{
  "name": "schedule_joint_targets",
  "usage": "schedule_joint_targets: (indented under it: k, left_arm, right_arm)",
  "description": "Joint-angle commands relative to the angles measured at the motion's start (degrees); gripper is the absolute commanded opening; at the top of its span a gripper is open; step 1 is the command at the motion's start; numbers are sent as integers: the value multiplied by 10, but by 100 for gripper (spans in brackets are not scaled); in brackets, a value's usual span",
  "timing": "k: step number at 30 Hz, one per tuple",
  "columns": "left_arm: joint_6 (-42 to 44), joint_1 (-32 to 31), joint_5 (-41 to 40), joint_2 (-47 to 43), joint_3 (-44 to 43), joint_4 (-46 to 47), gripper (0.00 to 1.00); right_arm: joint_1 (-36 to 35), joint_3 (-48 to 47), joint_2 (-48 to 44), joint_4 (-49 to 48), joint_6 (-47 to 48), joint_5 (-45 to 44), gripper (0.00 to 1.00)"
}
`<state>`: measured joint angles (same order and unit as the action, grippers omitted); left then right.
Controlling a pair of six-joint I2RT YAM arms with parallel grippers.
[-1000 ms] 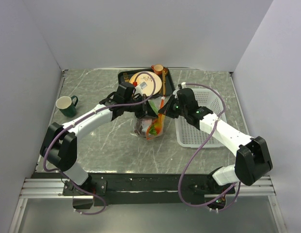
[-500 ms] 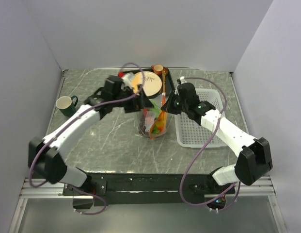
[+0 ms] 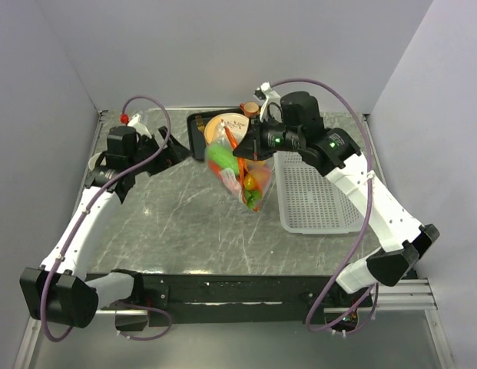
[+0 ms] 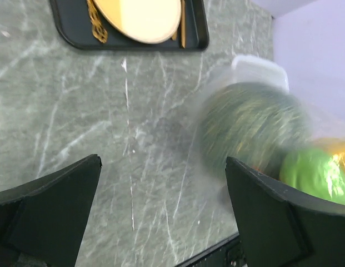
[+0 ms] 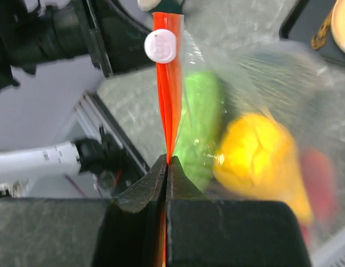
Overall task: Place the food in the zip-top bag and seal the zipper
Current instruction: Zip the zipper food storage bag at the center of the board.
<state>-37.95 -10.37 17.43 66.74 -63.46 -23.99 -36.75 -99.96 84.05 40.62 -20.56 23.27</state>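
Observation:
The zip-top bag [image 3: 240, 175] hangs in the air over the table's middle, holding the food: a green piece [image 3: 219, 162] and red and yellow pieces. My right gripper [image 3: 240, 147] is shut on the zipper [image 5: 168, 89], pinching the orange-red strip just below its white slider [image 5: 160, 45]. Behind the strip show the green cucumber [image 5: 200, 119] and yellow pear [image 5: 259, 157]. My left gripper [image 3: 179, 151] stands open to the left of the bag, apart from it, with nothing between its fingers. In the left wrist view the blurred printed pattern [image 4: 253, 125] shows on the bag.
A black tray [image 3: 197, 135] with a round plate [image 3: 225, 124] sits at the back, partly behind the bag. A small orange cup [image 3: 250, 109] stands beside it. The white mesh basket [image 3: 316, 196] lies to the right of the bag.
The left gripper let go of the bag, opened wide and drew back to the left. The right gripper lifted the bag off the table by its zipper.

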Motion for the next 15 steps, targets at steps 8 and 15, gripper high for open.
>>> schedule_joint_targets:
  k: [8, 15]
  left_arm:
    - [12, 12, 142, -80, 112, 252, 99]
    - [-79, 11, 269, 16, 205, 471, 99]
  right_arm:
    - [6, 172, -23, 20, 36, 26, 0]
    - [67, 201, 77, -4, 82, 7, 0]
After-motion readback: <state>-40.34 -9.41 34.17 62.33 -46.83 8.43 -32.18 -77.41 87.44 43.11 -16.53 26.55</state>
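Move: The right hand holds the loaded bag by its orange zipper; the bag's middle hangs about 12 cm below it and 3 cm to its left. The clear spot of table it is taken to is about 36 cm below, 2 cm back and 3 cm right. The basket lies about 28 cm right and 13 cm ahead of that hand, the tray 36 cm ahead and 8 cm left. From the left hand the bag is 18 cm right, 6 cm back and about level in height. Still pinching the orange zipper in shut fingers, the right hand drops the bag quickly towards the table by about 18 cm, easing back and then forward again while drifting right, its fingertips tipping some 25 degrees further down. The empty left hand, wide open, shifts about 4 cm right and slightly up, its fingers lifting and swinging clockwise. ##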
